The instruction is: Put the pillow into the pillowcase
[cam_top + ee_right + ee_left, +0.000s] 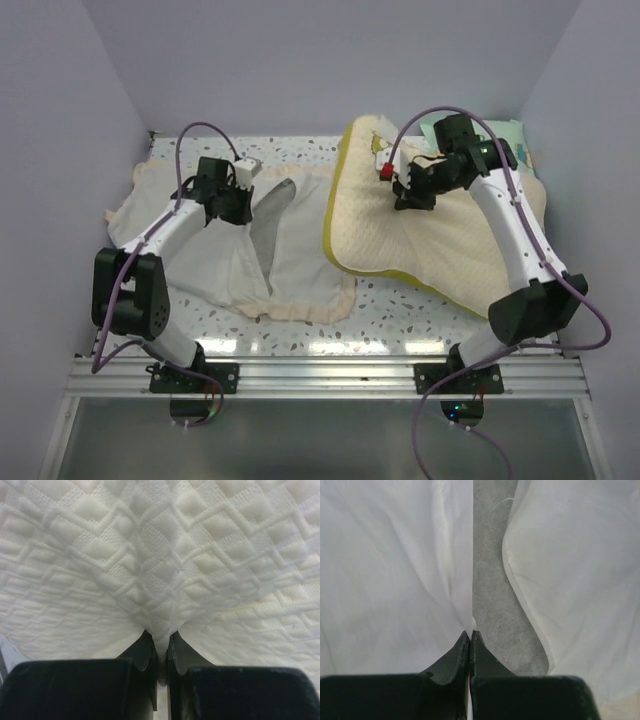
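The pale cream quilted pillow [400, 235] with a yellow edge lies at the right of the table, its left part lifted. My right gripper [412, 197] is shut on a pinched fold of the pillow [165, 580]. The pillowcase [290, 260] lies limp at the left, white side up, with a grey plush strip [265, 225] showing where it gapes. My left gripper [232, 210] is shut on an edge of the pillowcase's white fabric [395, 580], next to the grey plush [492, 605].
A mint-green pillow [515, 135] peeks out behind the right arm at the back right. Purple walls close in the table on three sides. The speckled tabletop [400, 310] shows in front of the pillow.
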Controlling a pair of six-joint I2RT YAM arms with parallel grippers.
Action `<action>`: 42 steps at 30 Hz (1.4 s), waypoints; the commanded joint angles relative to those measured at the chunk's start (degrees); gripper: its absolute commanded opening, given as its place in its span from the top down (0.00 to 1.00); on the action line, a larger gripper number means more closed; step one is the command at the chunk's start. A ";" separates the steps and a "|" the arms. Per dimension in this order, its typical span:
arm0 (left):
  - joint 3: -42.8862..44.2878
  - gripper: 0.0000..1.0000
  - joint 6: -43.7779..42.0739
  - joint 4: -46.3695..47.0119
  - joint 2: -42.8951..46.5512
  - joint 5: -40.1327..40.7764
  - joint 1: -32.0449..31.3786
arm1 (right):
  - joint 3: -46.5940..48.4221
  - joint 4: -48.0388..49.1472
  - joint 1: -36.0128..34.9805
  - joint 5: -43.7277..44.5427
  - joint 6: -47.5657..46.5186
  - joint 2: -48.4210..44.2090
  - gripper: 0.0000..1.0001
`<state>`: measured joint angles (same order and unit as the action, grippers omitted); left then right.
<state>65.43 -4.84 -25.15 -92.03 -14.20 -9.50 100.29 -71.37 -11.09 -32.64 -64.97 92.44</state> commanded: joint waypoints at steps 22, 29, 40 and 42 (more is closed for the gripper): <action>-5.31 1.00 0.10 4.84 13.45 -15.77 0.09 | -13.11 8.80 -28.81 -2.69 0.37 10.10 1.00; -7.33 1.00 -0.87 5.46 14.95 -17.09 0.09 | -5.82 8.88 -28.90 -2.34 0.10 18.99 1.00; -8.47 1.00 -5.35 2.82 13.98 -19.99 -0.17 | 12.97 4.14 -28.81 -1.81 1.86 30.33 1.00; -8.48 1.00 -5.70 2.47 13.63 -19.47 -0.35 | 15.45 1.86 -29.07 -2.60 1.78 31.39 1.00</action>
<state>57.28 -8.38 -22.33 -78.96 -31.99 -9.52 109.89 -68.27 -39.79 -32.51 -62.78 123.61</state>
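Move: The right gripper, holding the pillow high, has the dark open mouth of the pillowcase about 29 cm to its left, 4 cm ahead and 22 cm below. The pillow's near left corner hangs some 18 cm left of this gripper, 3 cm back and 15 cm down; the case's right half lies about 20 cm left, 3 cm ahead and 24 cm down. From the left gripper, pinching the left flap, the mouth is roughly 6 cm right, level fore-and-aft, 8 cm lower. Swing the right gripper with the pillow back and left, then down about 16 cm, and finish forward and left over the case's right half, some 20 cm left in all, turning roughly 25 degrees counter-clockwise. Meanwhile raise the pinched flap with the left gripper, easing it right, then draw it back about 5 cm; keep both grips shut. ##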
